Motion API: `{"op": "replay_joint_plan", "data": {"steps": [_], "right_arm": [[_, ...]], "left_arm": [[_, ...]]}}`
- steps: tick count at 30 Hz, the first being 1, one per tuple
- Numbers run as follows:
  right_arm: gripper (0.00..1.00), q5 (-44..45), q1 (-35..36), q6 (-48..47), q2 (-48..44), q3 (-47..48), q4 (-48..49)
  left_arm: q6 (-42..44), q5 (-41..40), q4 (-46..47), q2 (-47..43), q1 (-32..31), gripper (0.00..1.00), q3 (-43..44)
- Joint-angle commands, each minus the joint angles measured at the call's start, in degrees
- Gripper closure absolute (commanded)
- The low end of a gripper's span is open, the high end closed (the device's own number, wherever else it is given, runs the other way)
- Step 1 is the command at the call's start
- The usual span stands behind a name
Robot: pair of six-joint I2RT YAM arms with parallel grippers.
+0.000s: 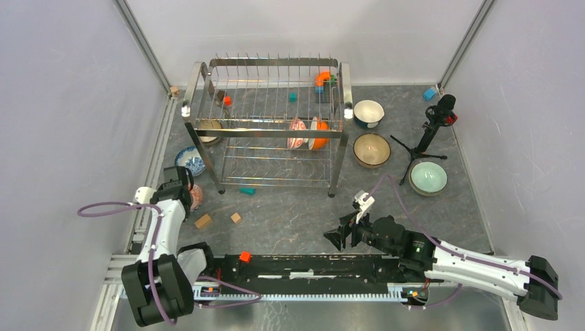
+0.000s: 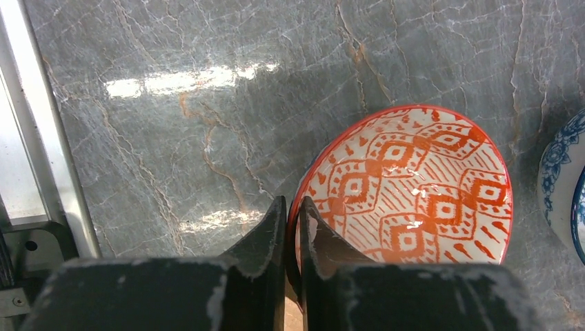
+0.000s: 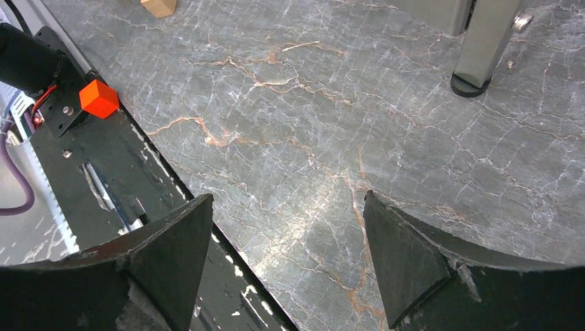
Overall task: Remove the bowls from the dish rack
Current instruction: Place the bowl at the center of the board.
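Note:
The chrome wire dish rack [image 1: 269,127] stands at the back middle of the table. On its rack wires stand a red-and-white bowl [image 1: 297,132] and an orange bowl [image 1: 319,134]; a pale bowl [image 1: 210,129] stands on the table by the left end. My left gripper [image 2: 292,201] is shut on the rim of a red-patterned bowl [image 2: 414,186], which sits low over the marble at the left edge, one finger inside and one outside. A blue-patterned bowl [image 1: 189,160] lies just beyond it. My right gripper [image 3: 288,200] hangs open over bare marble near the front, nothing between its fingers.
Right of the rack sit a white bowl [image 1: 368,112], a brown bowl [image 1: 372,149] and a pale green bowl [image 1: 428,177], around a small black tripod [image 1: 428,134]. Small blocks lie about: wooden [image 1: 203,221], teal [image 1: 247,191], a red cube [image 3: 98,98] on the base rail. A rack leg [image 3: 476,69] stands ahead of my right gripper.

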Motion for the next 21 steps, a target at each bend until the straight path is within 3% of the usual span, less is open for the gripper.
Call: {"op": "replay_joint_plan", "data": {"steps": [1,6,15,19,21], "right_arm": [[0.15,0.8,0.1,0.2,-1.2,0.3,-0.1],[0.15,1.1,0.1,0.1,-2.0,0.6,-1.1],[0.15,2.3,0.1,-0.5,-3.5,1.2,-3.6],[0.14,3.3,0.1,-1.1,-3.9,1.5,-4.5],[0.14,4.1,0.1,-1.6,-3.7,1.7,-4.8]], "left_arm": [[-1.4,1.0,1.4,-0.1,0.3,0.83,-0.5],[-0.5,1.7,0.7,-2.8,0.3,0.56,0.0],[3.2,2.5,-4.3,-12.0,0.3,0.18,3.7],[9.3,9.7,-4.8,-18.6,0.2,0.01,6.1],[15.1,15.2,-4.9,-21.2,-0.1,0.00,7.6]]}}
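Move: The left gripper still has the near rim of the orange-patterned bowl between its fingertips; the bowl's middle lies about 6 cm ahead, 1 cm to the left and 2 cm lower. The blue bowl stands some 12 cm beyond that middle. A wooden block sits about 5 cm to the gripper's right, level with it, and the rack's near foot 9 cm ahead and 9 cm right. From the right gripper the orange-patterned bowl is roughly 12 cm ahead and 45 cm left. Open the left gripper from nearly shut to almost fully wide, letting go of the orange-patterned bowl's rim. Hold it nearly in place as the fingers begin to part, then lift it up and away with growing speed, about 5.5 cm, while tilting the wrist so the downward fingers swing some 15 degrees forward. ##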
